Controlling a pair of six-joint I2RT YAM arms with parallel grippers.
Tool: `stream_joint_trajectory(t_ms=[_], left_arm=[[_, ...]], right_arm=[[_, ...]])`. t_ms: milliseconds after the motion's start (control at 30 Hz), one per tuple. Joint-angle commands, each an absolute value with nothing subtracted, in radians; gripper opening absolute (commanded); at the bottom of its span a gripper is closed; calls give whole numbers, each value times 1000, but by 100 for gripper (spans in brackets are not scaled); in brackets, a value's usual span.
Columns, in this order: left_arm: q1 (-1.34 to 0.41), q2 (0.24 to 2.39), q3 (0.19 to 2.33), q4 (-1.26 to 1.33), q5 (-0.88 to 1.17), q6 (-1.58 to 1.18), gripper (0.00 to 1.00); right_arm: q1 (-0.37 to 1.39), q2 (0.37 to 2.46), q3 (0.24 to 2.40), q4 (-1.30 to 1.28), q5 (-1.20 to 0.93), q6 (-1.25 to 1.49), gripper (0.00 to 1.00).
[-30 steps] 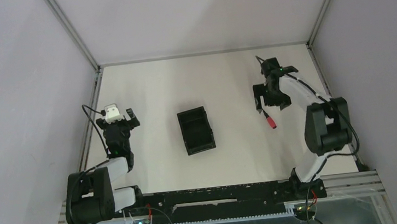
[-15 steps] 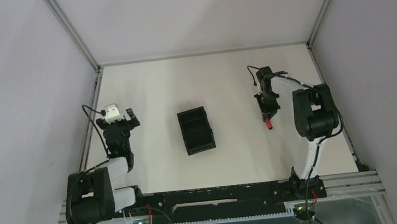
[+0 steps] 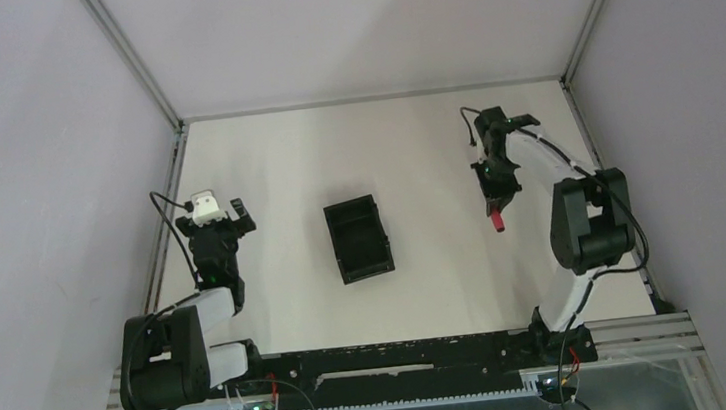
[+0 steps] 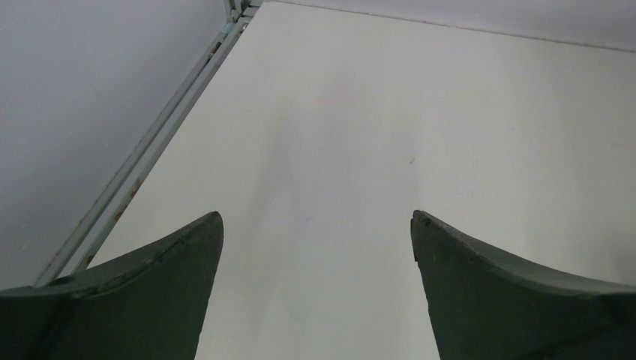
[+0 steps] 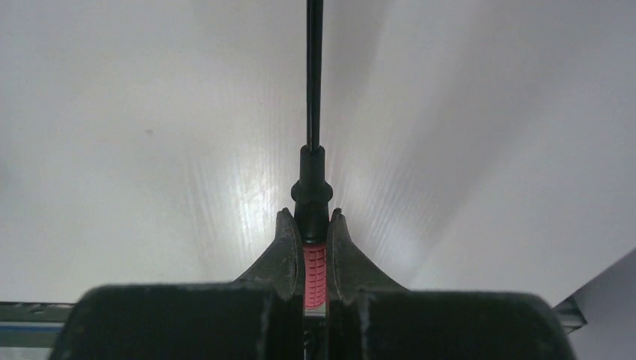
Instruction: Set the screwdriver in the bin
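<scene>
The screwdriver [image 3: 497, 219] has a red ribbed handle [image 5: 314, 271] and a thin dark shaft [image 5: 314, 75] that points away from the right wrist camera over the white table. My right gripper [image 3: 495, 198] [image 5: 310, 217] is shut on the handle, low over the table's right side. The bin [image 3: 333, 236], a small black open tray, stands at the table's middle, well left of that gripper. My left gripper [image 3: 220, 224] [image 4: 317, 221] hangs open over bare table at the left, its fingers [image 4: 150, 285] wide apart and holding nothing.
A metal frame rail [image 4: 150, 142] runs along the table's left edge, close to my left gripper. Grey walls enclose the table on the left, back and right. The right arm's elbow [image 3: 592, 223] stands near the right edge.
My right gripper has gone from wide open to shut on the screwdriver's handle. Its wrist turned and the arm's elbow shifted. The left arm and the bin have not moved.
</scene>
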State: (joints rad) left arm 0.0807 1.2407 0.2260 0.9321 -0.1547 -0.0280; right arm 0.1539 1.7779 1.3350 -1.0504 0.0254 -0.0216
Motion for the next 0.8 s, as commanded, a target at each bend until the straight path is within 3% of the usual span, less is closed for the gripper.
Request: stream_joint_trajectory(t_ms=[0,267,567,767], left_arm=[[74,1231,239,959,-164,-34,100],[75,1230,238,956,-163,-32,100],[74,1230,238,956,-162,-33,100],[74,1230,239,956,-163,-33,100]], right_arm=[[171,1683,1480,-1226,-6,92,0],[426,1725,1651,-1213,-142,266,0],[794,2057,2090,-1270,-160,252,0],[860,2107,2061,-1234,-98,163,0]])
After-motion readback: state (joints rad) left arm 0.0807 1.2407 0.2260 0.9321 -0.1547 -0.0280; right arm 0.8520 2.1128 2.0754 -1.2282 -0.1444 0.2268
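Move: The right hand, fingers down, already holds the screwdriver by the front of its red handle, clear of the table. The middle of the bin lies about 30 cm to its left, roughly 1 cm nearer the base and some 4 cm below. From the idle left hand, the bin is about 30 cm to the right, 5 cm back and 10 cm below. Nothing else lies loose nearby. The right hand carries the pinched screwdriver up, then some 30 cm left over the bin, twisting counter-clockwise. ##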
